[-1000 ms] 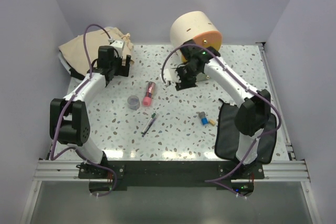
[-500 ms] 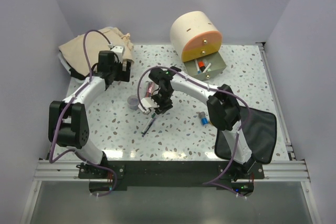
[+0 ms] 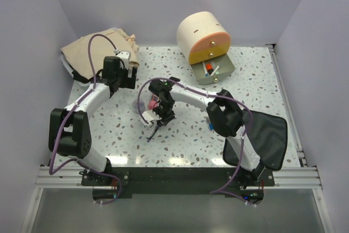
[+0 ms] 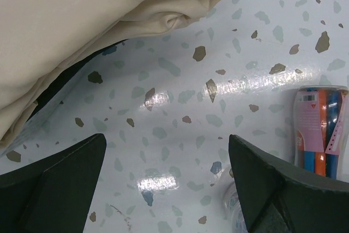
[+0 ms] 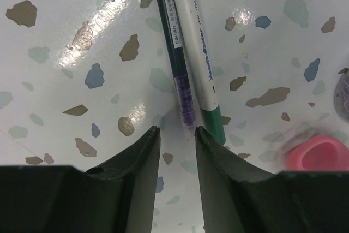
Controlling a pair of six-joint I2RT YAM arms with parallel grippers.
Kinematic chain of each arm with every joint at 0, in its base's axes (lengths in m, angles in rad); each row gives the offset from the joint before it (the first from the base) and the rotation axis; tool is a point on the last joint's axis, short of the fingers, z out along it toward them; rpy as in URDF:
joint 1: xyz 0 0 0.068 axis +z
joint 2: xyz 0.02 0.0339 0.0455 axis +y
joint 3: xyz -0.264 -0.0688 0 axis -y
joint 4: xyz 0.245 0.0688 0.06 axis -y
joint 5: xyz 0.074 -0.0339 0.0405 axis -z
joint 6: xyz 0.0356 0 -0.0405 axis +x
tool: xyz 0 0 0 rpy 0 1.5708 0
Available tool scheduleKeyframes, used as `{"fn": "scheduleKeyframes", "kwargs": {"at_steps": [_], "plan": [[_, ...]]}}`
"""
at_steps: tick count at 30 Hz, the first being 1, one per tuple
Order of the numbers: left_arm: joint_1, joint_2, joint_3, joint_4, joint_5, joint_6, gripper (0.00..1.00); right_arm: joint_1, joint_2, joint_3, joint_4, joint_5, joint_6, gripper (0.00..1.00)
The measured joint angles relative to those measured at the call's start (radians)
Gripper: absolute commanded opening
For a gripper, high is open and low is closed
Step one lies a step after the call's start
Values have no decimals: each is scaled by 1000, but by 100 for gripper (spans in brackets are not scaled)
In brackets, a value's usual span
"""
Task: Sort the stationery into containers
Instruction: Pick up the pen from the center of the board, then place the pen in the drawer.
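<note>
Two thin pens lie side by side on the speckled table, one dark purple (image 5: 175,58) and one white with a green cap (image 5: 203,64); from above they show as one dark line (image 3: 154,131). My right gripper (image 5: 175,130) hangs just over their far ends, its jaws a narrow gap apart with nothing between them. Beside it are the pink tube (image 5: 319,154) and the grey pot (image 3: 140,106). My left gripper (image 4: 166,159) stands wide open over bare table near the tube (image 4: 320,129). The cream box (image 3: 200,34) has its drawer (image 3: 214,71) pulled out with small items inside. The black pouch (image 3: 268,140) lies at the right.
A beige cloth bag (image 3: 92,49) lies at the back left, its fold close above my left gripper (image 4: 82,25). The right arm arches across the middle of the table, over a small blue piece (image 3: 211,126). Walls close in the left, back and right sides.
The right arm swung from the drawer across to the two pens and came down low, its jaws narrowing. The left arm barely moved.
</note>
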Motion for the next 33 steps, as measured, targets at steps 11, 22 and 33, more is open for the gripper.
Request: {"fn": "scheduleKeyframes", "kwargs": {"at_steps": [11, 22, 33], "plan": [[-1, 0, 0, 0, 0, -1, 98, 0, 15, -25, 62, 8, -1, 37], [2, 16, 15, -5, 10, -2, 96, -15, 2, -37, 18, 9, -29, 0], [5, 96, 175, -7, 41, 27, 93, -318, -206, 124, -188, 115, 31, 0]]}}
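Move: The dark pen runs back and to the left from between my right fingers: its front end is almost under them, its middle some 4 cm back, 3 cm left and 2 cm down. The white pen lies right along it, its middle about 1 cm farther out and 1 cm more to the left. The pink pouch is roughly 11 cm ahead and 3 cm left of my right hand, the glass 7 cm ahead and 10 cm left. From my left hand the dark pen is about 20 cm back, 12 cm right and 11 cm down. I ease my right hand down about 1.5 cm and shut the part-open fingers on the front end of the dark pen. Then I sweep it right, up and forward towards the open drawer, some 12 cm each way, turning about 20 degrees clockwise. Late on, my open left hand goes forward and up about 5 cm. ##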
